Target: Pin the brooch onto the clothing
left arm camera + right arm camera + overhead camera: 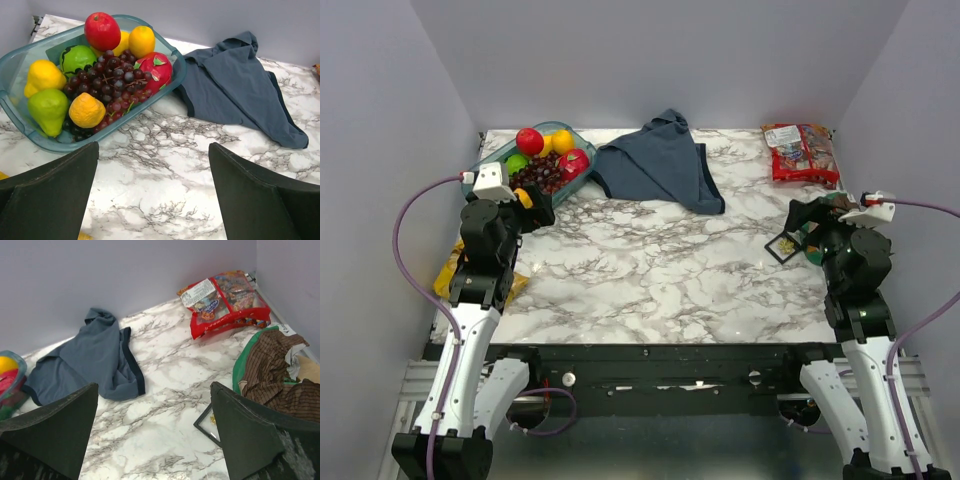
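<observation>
The clothing [660, 165] is a slate-blue top with navy trim, crumpled at the back middle of the marble table; its print is hidden in the folds. It also shows in the left wrist view [235, 85] and the right wrist view [95, 362]. The brooch [213, 418] is a tiny gold piece lying in a small black-framed box [204, 424], partly hidden behind my right finger. From above, the brooch [786, 245] lies just left of my right gripper [810, 218]. My right gripper [154, 386] is open and empty. My left gripper [153, 147] is open over bare marble, near the basket.
A teal basket [485, 165] of toy fruit stands at the back left. A red snack bag [802, 152] lies at the back right. A brown striped cloth on something green [275, 370] sits at the right edge. A yellow packet [450, 275] lies by the left arm.
</observation>
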Controlling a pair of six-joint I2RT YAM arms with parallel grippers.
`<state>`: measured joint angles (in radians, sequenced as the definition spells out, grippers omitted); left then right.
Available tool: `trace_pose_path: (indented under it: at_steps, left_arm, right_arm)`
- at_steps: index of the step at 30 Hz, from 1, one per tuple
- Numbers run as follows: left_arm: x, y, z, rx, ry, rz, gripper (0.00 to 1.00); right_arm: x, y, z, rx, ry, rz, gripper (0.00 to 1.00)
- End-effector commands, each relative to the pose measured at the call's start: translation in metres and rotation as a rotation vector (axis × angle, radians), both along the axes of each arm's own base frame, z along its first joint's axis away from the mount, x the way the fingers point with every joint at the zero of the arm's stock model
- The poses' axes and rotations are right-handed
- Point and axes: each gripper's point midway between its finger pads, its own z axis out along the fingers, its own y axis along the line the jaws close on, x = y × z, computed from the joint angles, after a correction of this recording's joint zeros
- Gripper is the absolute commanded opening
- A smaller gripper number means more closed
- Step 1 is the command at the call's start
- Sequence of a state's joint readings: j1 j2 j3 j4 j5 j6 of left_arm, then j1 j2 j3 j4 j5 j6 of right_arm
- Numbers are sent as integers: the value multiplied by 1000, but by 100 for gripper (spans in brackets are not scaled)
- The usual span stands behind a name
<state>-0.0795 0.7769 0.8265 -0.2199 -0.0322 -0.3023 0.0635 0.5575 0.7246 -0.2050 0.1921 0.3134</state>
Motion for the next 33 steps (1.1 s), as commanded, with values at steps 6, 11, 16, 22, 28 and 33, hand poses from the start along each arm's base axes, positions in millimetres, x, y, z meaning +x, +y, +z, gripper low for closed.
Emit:
trace_pose_path:
  at_steps: [6, 11, 16, 22, 28, 33]
  left_arm:
    - [-7, 0, 16, -38, -70, 6, 99]
    - [-4, 7, -3, -48, -16, 54, 99]
    - [-3, -8, -8, -17, 7, -50, 99]
    - [5, -14, -28, 4, 115, -89, 99]
    - [8, -32, -37, -32, 143, -178, 99]
    - [10, -33, -42, -33, 151, -182, 99]
  right_arm:
    - [-6, 29, -10, -40, 79, 184, 100]
    - [-9, 51, -16, -22, 91, 307, 100]
    - [1, 58, -31, 13, 151, 332, 100]
    - [25, 85, -64, -82, 309, 311, 100]
    - [58, 149, -101, -183, 462, 352, 100]
    - [97, 176, -130, -203, 560, 333, 100]
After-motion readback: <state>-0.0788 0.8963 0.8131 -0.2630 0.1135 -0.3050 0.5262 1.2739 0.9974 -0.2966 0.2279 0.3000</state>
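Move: The clothing lies on the table, its middle about 25 cm ahead of the right hand, 25 cm to its left and 29 cm below; from the left hand it is some 20 cm ahead, 20 cm to the right and 28 cm below. The black-rimmed case with the gold piece is nearly under the right hand, 5 cm ahead. The brown cloth is 9 cm ahead of that hand and 11 cm to its right. The fruit tray stands about 19 cm ahead of the left hand and 5 cm to its left. Leftward, slowly at first and then in a fast sweep, the right hand travels some 17 cm while sinking about 11 cm and, later on, reaching forward 7 cm, away from the case and towards the clothing's near right corner. Its empty, open fingers tip down some 30 degrees and swing counter-clockwise. The left hand, also open and empty, rises a touch, then sinks about 5 cm and edges right, tipping down slightly. ##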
